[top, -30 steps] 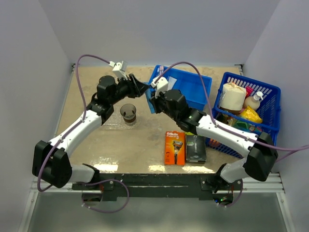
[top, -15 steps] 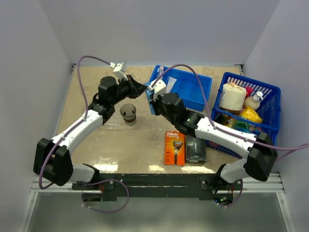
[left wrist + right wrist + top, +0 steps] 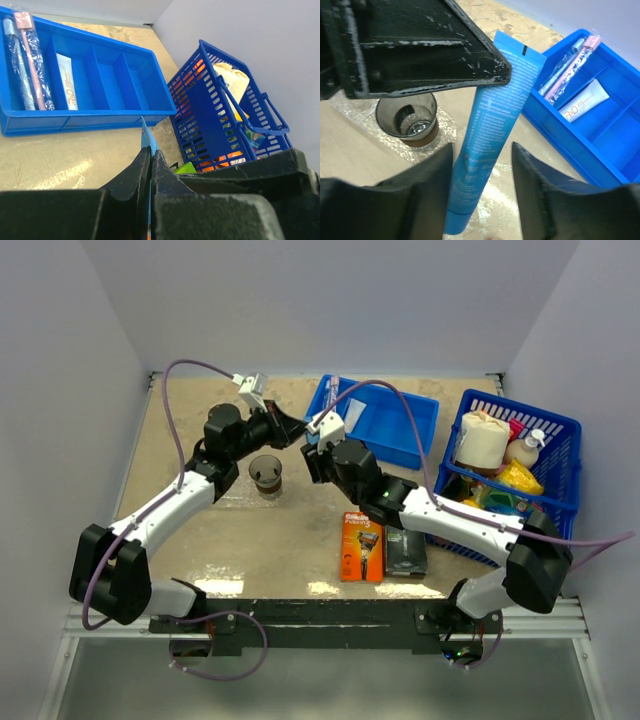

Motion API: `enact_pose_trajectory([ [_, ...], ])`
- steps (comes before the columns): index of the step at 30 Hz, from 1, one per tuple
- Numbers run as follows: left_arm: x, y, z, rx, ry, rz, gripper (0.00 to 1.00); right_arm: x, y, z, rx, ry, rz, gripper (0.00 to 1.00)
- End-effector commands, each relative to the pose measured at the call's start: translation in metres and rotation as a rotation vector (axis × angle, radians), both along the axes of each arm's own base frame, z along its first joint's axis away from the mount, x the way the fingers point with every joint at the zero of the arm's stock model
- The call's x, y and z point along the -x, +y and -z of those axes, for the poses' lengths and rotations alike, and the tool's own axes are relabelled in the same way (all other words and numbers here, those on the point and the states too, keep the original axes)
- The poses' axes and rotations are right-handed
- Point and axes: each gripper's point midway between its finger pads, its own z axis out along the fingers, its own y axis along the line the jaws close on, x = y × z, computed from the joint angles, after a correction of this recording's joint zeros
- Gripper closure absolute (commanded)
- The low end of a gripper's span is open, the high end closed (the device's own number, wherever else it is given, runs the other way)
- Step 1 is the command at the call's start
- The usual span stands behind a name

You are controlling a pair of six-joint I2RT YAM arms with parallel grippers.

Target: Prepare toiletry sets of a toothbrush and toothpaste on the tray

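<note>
My left gripper (image 3: pixel 150 152) is shut on the flat end of a blue toothpaste tube (image 3: pixel 490 130), which hangs down from it above the table. My right gripper (image 3: pixel 482 150) is open, with one finger on each side of the tube and not touching it. In the top view the two grippers meet: the left gripper (image 3: pixel 289 428) and the right gripper (image 3: pixel 313 453). A brownish clear cup (image 3: pixel 409 119) stands on the faint clear tray (image 3: pixel 355 107), just left of the tube. Wrapped toothbrushes (image 3: pixel 25 60) and a white toothpaste tube (image 3: pixel 66 80) lie in the blue bin (image 3: pixel 400 430).
A blue lattice basket (image 3: pixel 560 420) full of toiletries stands at the right. An orange razor pack (image 3: pixel 361 545) and a black-green one (image 3: pixel 405 546) lie on the table near the front, under the right arm.
My right gripper has moved left and a little nearer, closing in around the hanging tube. My left gripper has stayed almost still, holding the tube.
</note>
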Motion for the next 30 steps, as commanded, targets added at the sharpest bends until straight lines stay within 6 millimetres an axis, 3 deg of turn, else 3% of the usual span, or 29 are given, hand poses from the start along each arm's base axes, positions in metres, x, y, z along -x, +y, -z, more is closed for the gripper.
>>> enact_pose_trajectory([
  [1,0.012,-0.007,-0.035,0.013,-0.149,0.077,1.00,-0.007,-0.003,-0.006,-0.059,-0.018,0.053,0.44],
  [3,0.014,-0.004,-0.034,-0.008,-0.156,0.074,1.00,0.002,0.008,-0.013,-0.111,0.005,-0.047,0.36],
  [6,0.016,0.002,-0.033,-0.050,-0.189,0.072,1.00,0.005,0.010,-0.024,-0.192,0.046,-0.139,0.31],
  [12,0.032,0.018,-0.039,-0.084,-0.305,0.106,1.00,0.024,0.010,-0.031,-0.318,0.186,-0.397,0.29],
  [13,0.036,0.020,-0.032,-0.100,-0.317,0.113,1.00,0.024,0.005,-0.034,-0.336,0.186,-0.412,0.29],
  [14,0.045,0.019,-0.042,-0.086,-0.371,0.137,1.00,0.034,0.007,-0.037,-0.359,0.207,-0.475,0.29],
  [19,0.065,0.020,-0.047,-0.067,-0.443,0.201,1.00,0.054,0.006,-0.050,-0.408,0.233,-0.599,0.29],
  [21,0.069,0.018,-0.049,-0.058,-0.461,0.221,1.00,0.064,0.009,-0.050,-0.414,0.260,-0.648,0.29],
  [26,0.081,0.018,-0.057,-0.005,-0.499,0.259,1.00,0.063,0.010,-0.036,-0.405,0.305,-0.633,0.28],
  [30,0.086,0.018,-0.061,0.008,-0.520,0.269,1.00,0.075,0.027,-0.030,-0.400,0.323,-0.673,0.28],
])
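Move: The left hand still pinches the toothpaste near its upper end; the tube's middle hangs about 4 cm below it and 1 cm back. From the half-open right hand around the tube's lower part, that middle is some 3 cm up and 1 cm ahead. The tray lies roughly 18 cm ahead of the left hand, 15 cm right and 22 cm down; the cup is about 10 cm left, 2 cm ahead and 19 cm down. Left keeps the toothpaste and draws it back some 7 cm; right follows, opening wider, swinging roughly 35 degrees counter-clockwise. ##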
